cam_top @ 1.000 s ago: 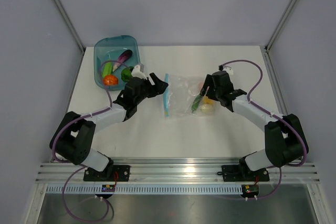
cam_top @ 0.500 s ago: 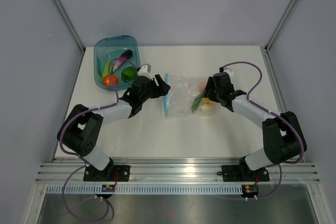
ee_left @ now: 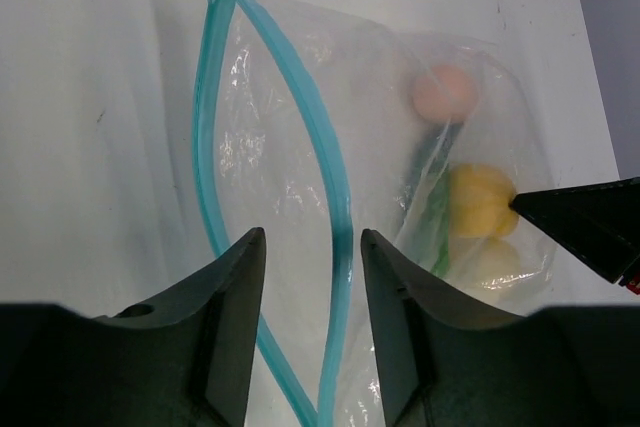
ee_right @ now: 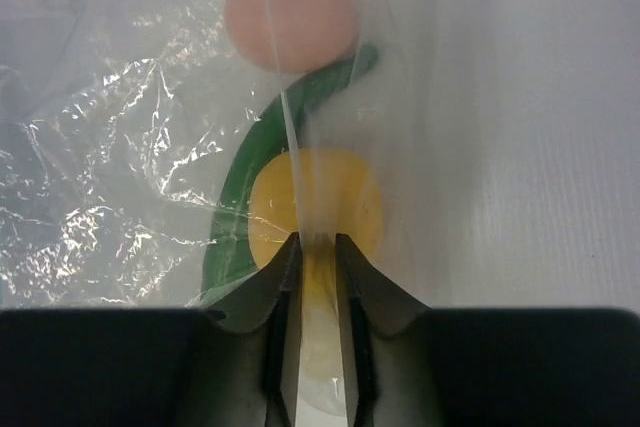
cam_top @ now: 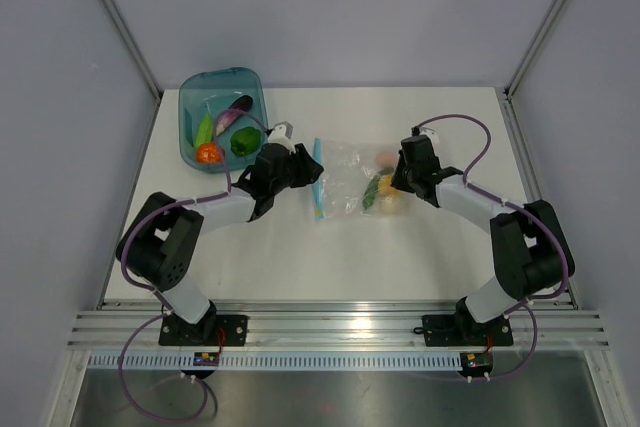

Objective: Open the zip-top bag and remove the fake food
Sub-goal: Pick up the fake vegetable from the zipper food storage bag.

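The clear zip-top bag [cam_top: 345, 185] lies mid-table, and its teal zip strip [ee_left: 335, 177] is parted into two lips. Inside it are fake food pieces: a pink round one [ee_right: 290, 15], a yellow lemon [ee_right: 330, 197] and a green pod [ee_right: 235, 212]. My left gripper [ee_left: 310, 252] is open at the bag's mouth. Its fingers straddle one zip lip without touching it. My right gripper [ee_right: 318, 247] is shut on a raised fold of the bag's film, above the lemon at the bag's closed end.
A teal tub [cam_top: 190, 107] stands at the back left. It holds an orange tomato [cam_top: 209, 153], a green pepper [cam_top: 243, 142], a purple eggplant [cam_top: 236, 110] and a green pod [cam_top: 205, 130]. Grey walls enclose the white table [cam_top: 450, 247].
Both arms have moved in toward the bag. The left jaws narrowed around a zip lip. The right jaws closed onto a fold of film, and the bag bunched up slightly.
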Robot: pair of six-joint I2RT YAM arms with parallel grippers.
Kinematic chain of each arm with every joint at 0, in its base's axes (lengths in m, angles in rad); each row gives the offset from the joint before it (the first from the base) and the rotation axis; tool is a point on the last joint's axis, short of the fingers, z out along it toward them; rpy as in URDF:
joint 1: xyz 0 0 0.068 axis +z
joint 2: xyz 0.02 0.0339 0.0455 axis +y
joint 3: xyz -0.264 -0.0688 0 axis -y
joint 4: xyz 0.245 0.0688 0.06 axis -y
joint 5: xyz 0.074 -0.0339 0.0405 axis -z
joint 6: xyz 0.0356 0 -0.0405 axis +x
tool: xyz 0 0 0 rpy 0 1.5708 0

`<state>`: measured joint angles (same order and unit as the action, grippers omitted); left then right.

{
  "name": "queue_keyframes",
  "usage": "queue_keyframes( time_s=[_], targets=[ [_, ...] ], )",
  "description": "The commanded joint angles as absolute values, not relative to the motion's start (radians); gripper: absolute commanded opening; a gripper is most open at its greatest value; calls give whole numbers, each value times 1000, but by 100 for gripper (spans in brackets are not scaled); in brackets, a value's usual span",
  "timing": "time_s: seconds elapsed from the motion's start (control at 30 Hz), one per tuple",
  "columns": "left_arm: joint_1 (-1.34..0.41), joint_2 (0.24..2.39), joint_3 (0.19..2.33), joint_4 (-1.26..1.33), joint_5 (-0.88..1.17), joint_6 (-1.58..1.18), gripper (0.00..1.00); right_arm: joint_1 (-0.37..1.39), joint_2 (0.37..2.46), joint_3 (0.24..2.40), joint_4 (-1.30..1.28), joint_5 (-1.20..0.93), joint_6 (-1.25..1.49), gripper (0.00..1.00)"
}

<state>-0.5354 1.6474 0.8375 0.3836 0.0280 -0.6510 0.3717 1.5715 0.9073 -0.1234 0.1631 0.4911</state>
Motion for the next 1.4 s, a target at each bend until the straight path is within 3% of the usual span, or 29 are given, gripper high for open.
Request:
queue_keyframes(
  time_s=[0.0,0.1,0.5,0.77,1.37],
  targets=[
    [-538,1648,867,440,58,-634,42,364,1566,937,-115,158,465,22],
    [-538,1640,861,452,69,-634,34,365,1552,933,-110,138,465,0],
    [-540,1623,854,443,57,-632,15,393,1421,907,-136,196,445,0],
    [-540,1606,850,440,55,-632,14,526,1407,957,-204,379,391,0],
    [-540,1563,841,420,35,-621,11,537,1411,963,-215,382,382,0]
  ],
)
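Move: The right hand has a fold of the bag's clear film between its half-open fingers. Some 3 cm below it in the bag, the yellow food lies about 1 cm ahead and 1 cm left, the green vegetable about 1 cm ahead and 4 cm left; the pink food is roughly 6 cm ahead and 2 cm left. The left hand is over the bag's blue zip strip, about 1 cm behind and 2 cm below its fingers; from there the green vegetable is some 4 cm back and 12 cm right. The right fingers shut on the film fold above the yellow food and keep the pinch while that hand lifts it about 4.5 cm, then draws back and left towards the left hand, some 2 cm each way, tilting roughly 10 degrees before it holds still. The left hand meanwhile stays almost in place beside the zip strip, its fingers closing nearly shut, and only at the end begins to rise, about 2 cm; whether it has caught film can't be seen. ##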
